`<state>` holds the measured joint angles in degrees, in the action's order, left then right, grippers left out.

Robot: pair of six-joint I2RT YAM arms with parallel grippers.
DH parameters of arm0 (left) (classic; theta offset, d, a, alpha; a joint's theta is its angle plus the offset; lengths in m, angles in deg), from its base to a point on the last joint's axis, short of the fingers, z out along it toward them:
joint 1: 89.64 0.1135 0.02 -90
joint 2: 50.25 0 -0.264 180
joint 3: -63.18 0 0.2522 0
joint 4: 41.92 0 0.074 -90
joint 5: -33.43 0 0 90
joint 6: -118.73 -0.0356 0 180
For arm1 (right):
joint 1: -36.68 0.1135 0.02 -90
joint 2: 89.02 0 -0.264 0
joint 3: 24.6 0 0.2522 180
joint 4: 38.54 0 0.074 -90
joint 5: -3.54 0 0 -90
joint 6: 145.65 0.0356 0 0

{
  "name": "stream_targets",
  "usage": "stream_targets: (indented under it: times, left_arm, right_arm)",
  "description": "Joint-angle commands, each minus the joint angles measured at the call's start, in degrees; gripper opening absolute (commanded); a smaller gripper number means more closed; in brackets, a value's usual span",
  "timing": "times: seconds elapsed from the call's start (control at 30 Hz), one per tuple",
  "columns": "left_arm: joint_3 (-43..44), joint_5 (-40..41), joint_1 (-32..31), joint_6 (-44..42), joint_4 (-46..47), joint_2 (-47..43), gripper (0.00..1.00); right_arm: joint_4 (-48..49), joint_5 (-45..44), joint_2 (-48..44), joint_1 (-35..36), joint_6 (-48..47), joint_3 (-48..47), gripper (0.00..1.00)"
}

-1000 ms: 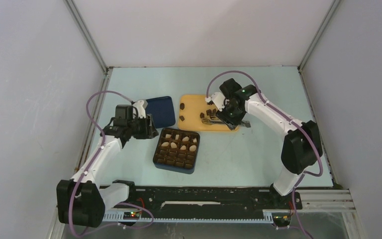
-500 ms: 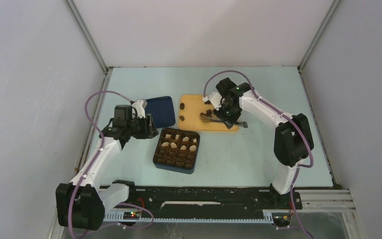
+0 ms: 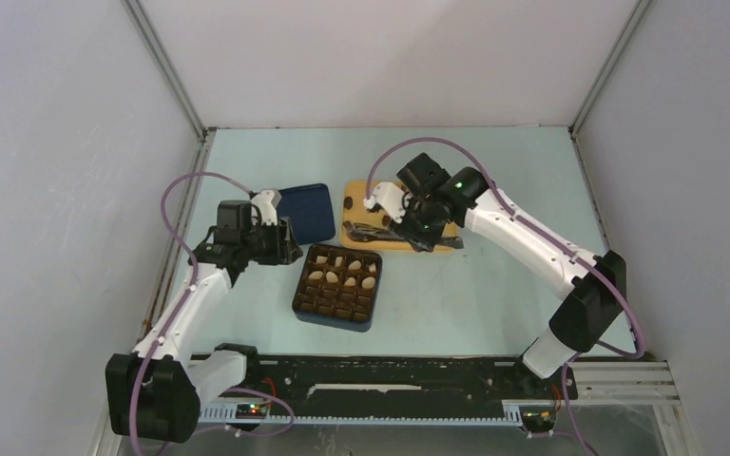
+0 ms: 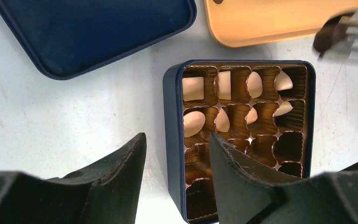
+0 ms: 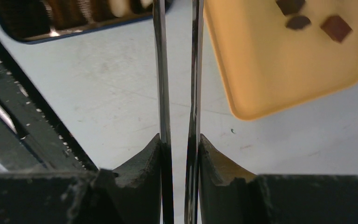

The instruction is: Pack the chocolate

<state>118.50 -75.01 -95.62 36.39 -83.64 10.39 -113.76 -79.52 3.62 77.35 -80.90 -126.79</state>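
Note:
Metal tongs sit between the fingers of my right gripper, which is shut on them. In the left wrist view their tips pinch one dark chocolate above the table, between the yellow tray and the box's far right corner. Several more dark pieces lie on the tray. The dark blue box holds cream pieces in its far rows and empty brown cups in its near rows. My left gripper is open, one finger on each side of the box's left wall.
The box's dark blue lid lies flat on the table, left of the tray and behind the left gripper. The right arm reaches across the table's right half. Grey walls close in both sides and the back.
The right arm has swung left, carrying the tongs from the tray's middle to its near left corner, and its jaws have squeezed the tongs together. The left arm has barely moved.

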Motion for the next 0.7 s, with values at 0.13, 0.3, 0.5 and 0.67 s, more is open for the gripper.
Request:
stream_targets:
  times: [0.13, 0.3, 0.5, 0.67]
  left_arm:
    - [-0.05, 1.61, 1.07, -2.56, 0.48, -4.8, 0.58]
    - [-0.81, 1.63, 2.57, -2.34, 0.55, -6.58, 0.6]
    - [-1.05, 0.88, 3.77, -2.04, 0.67, -7.12, 0.6]
    - [-1.32, 0.61, 4.09, -2.03, 0.81, -7.55, 0.6]
  right_arm:
    - [-2.94, 4.38, 5.25, 9.51, -2.05, -5.53, 0.25]
    - [-3.78, 6.51, 9.41, 13.0, -1.82, -9.01, 0.25]
    - [-4.87, 7.75, 13.93, 14.61, -0.71, -14.03, 0.25]
    - [-5.76, 9.59, 16.31, 15.09, -0.33, -16.48, 0.26]
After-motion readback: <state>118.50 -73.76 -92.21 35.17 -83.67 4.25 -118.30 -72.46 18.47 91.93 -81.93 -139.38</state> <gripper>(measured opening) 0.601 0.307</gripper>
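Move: The right hand, holding the tongs with a dark chocolate at their tip, has the box about 17 cm to its left, 9 cm back and 14 cm below. The yellow tray lies about 5 cm ahead, 4 cm left and 16 cm below; the blue tray is 6 cm ahead and 24 cm left, equally low. From the left hand, the box is some 9 cm right, 7 cm back and 9 cm below. Right hand swings the tongs 10 cm left, 6 cm back, lowering counter-clockwise over the box; left hand rises leftward. ##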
